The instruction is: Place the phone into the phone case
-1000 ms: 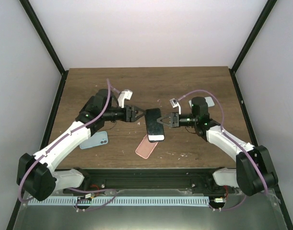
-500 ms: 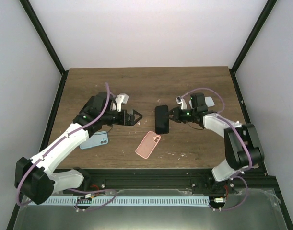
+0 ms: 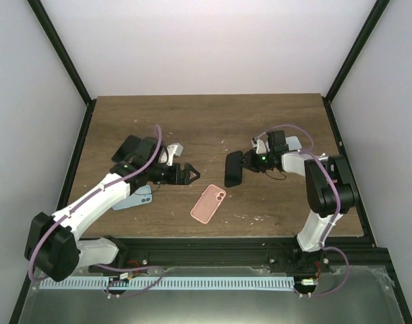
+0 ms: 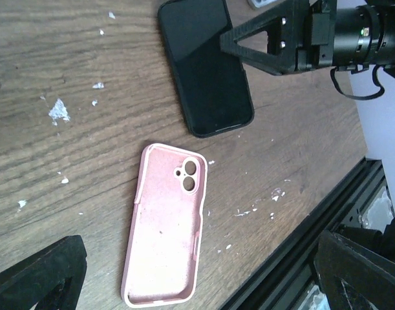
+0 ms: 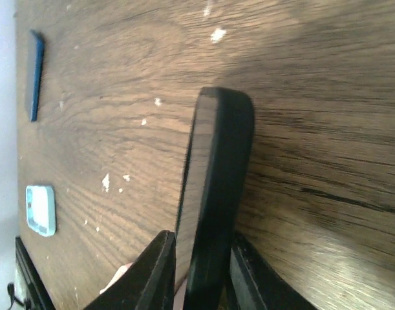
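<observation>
The phone (image 3: 233, 169) is black and sits tilted at the table's middle right, with its screen (image 4: 203, 64) showing in the left wrist view. My right gripper (image 3: 247, 163) is shut on the phone's right end. In the right wrist view its fingers (image 5: 158, 271) flank the phone (image 5: 213, 194), which is seen edge-on. The pink phone case (image 3: 208, 204) lies open side up, just front-left of the phone. My left gripper (image 3: 192, 174) hangs open to the case's upper left and holds nothing. In the left wrist view the case (image 4: 165, 226) lies between its spread fingers (image 4: 42, 274).
An empty light blue phone case (image 3: 139, 197) lies partly under my left arm. A pale flat object (image 3: 294, 142) rests behind my right arm. A dark blue flat thing (image 5: 34, 74) lies at the far left. The table's front rail (image 3: 212, 246) runs close to the pink case.
My left gripper opened wider and moved down. My right gripper carried the phone right and lowered it near the table.
</observation>
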Robot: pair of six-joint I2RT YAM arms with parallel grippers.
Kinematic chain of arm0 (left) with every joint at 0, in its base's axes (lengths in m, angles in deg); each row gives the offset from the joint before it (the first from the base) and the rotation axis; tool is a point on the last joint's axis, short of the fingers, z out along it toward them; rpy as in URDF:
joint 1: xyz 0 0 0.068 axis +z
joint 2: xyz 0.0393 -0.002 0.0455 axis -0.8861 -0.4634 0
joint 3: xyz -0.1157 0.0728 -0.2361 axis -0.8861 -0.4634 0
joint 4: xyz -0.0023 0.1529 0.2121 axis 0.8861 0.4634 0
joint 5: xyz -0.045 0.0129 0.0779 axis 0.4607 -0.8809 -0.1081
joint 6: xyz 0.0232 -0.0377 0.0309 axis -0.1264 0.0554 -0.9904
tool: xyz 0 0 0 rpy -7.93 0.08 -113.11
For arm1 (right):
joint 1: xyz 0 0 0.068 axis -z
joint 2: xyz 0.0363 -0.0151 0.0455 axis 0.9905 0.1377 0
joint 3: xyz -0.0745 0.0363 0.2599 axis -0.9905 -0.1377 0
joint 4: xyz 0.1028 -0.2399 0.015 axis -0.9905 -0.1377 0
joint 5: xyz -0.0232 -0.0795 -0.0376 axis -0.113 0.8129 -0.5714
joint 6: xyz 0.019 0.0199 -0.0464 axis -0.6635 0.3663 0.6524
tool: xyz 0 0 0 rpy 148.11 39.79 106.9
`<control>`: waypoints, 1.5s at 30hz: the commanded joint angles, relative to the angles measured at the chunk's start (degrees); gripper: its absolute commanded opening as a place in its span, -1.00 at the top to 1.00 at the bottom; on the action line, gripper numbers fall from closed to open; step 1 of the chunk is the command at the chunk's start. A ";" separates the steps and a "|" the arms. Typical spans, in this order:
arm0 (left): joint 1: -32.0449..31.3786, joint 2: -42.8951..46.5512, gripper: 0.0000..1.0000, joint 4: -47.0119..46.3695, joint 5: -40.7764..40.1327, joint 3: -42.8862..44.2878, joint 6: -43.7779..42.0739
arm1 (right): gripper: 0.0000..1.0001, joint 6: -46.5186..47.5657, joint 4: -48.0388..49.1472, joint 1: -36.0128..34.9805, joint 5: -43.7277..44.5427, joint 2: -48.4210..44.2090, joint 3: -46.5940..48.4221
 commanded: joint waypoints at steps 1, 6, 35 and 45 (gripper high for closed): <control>0.19 -2.24 -0.97 -0.99 2.98 -0.48 0.26 | 0.50 1.12 -0.18 0.39 4.01 0.87 2.66; 0.08 -4.16 -0.95 -1.94 4.16 -1.57 1.01 | 0.27 -0.01 -1.48 0.70 6.40 1.61 2.57; 0.08 -7.40 -0.89 -8.10 9.33 -7.20 3.18 | -0.98 -33.77 -43.02 9.28 49.23 8.61 32.37; 0.05 -7.24 -0.88 -7.84 9.57 -6.20 2.59 | -0.98 -38.87 -54.23 11.74 46.69 24.65 52.84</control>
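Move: The right hand, shut on the edge of the cased black phone (its middle about 5 cm left, 3 cm back, 2 cm below), goes next for the white phone, about 19 cm right, 9 cm ahead and 5 cm below. The left hand, open, has the pink case roughly 5 cm back, 5 cm right and 15 cm below; from it the cased black phone is some 15 cm right, 9 cm ahead and 14 cm below. The right hand opens off the cased black phone while sinking about 2 cm and easing right, then lifts and swings right and forward, some 20 cm right in all, fingers spreading wide and wrist turning about 60 degrees clockwise to point down as it sinks over the white phone. The left hand, still wide open, sinks about 6 cm and draws slightly back towards the pink case without touching it. ##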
